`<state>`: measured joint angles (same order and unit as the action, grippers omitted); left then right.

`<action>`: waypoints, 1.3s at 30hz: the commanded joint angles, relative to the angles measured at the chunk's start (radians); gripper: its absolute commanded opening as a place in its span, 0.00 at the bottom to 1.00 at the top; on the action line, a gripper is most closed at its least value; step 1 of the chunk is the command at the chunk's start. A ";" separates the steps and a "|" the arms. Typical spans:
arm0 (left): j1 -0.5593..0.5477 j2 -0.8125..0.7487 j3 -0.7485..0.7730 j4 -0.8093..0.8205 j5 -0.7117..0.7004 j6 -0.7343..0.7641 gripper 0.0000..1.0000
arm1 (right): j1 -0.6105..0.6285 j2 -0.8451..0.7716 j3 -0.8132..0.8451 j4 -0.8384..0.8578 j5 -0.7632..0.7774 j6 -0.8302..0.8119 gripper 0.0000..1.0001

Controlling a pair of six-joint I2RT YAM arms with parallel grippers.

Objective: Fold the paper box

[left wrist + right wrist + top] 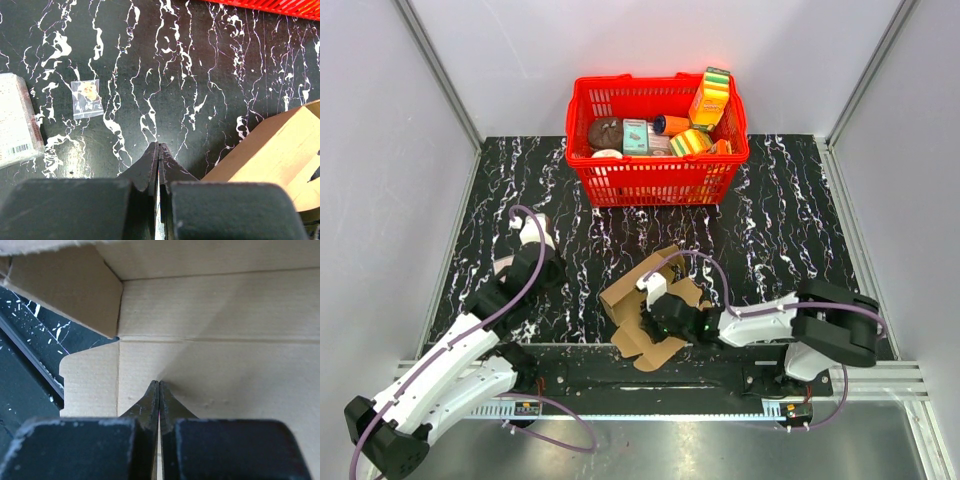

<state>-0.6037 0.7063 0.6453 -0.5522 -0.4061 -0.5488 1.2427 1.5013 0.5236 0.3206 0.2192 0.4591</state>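
Note:
The paper box (632,300) is a brown cardboard sheet, partly folded, lying at the near middle of the table with flaps raised. My right gripper (656,320) is over it, reaching in from the right. In the right wrist view that gripper (159,383) is shut with nothing between its fingers, its tips against the inner panel of the paper box (220,315) just below a crease. My left gripper (548,268) stands left of the box, apart from it. It is shut and empty (158,145) over bare table, with a corner of the paper box (280,150) to its right.
A red plastic basket (655,180) full of colourful packages stands at the back centre. Ahead of the left gripper, a small clear bag (86,98) and a white package (15,120) lie on the black marble table (790,230). The metal rail at the table's near edge (720,375) runs under the near flaps of the box.

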 commanded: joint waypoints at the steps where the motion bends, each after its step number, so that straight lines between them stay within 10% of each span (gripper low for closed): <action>1: 0.004 -0.016 0.008 0.009 -0.030 0.001 0.01 | 0.012 0.085 0.068 0.116 -0.069 -0.045 0.00; 15: 0.004 -0.022 0.033 -0.006 -0.049 0.018 0.01 | 0.058 0.231 0.211 0.107 0.137 0.075 0.00; 32: -0.027 0.275 0.135 0.347 0.271 0.133 0.00 | 0.049 -0.556 0.108 -0.583 0.580 0.215 0.00; 39: -0.100 0.400 0.177 0.382 0.267 0.145 0.00 | -0.104 -0.635 0.050 -0.669 0.435 0.297 0.00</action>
<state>-0.6773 1.0805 0.7616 -0.2607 -0.1677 -0.4259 1.2079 0.8837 0.6014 -0.2546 0.6903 0.6865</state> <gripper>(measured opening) 0.013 0.009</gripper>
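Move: The right hand is down inside the half-folded paper box: the middle of the long back wall is about 9 cm ahead and 1 cm left, the upright end flap some 12 cm ahead and 6 cm right, and the loose near flap about 5 cm back and 4 cm left. For the left hand, that back wall lies roughly 14 cm right, level ahead and 12 cm below; the plastic bag is about 5 cm left and 1 cm ahead. Closed right fingertips on the box's floor panel drag it left about 6 cm, then come free, rising steeply some 18 cm and swinging back right over the box and out past its right side, sinking a little at the end, turned clockwise some 30 degrees. As they lift, the shut left hand sets off about 10 cm right and a little forward towards the back wall, yawing clockwise. ##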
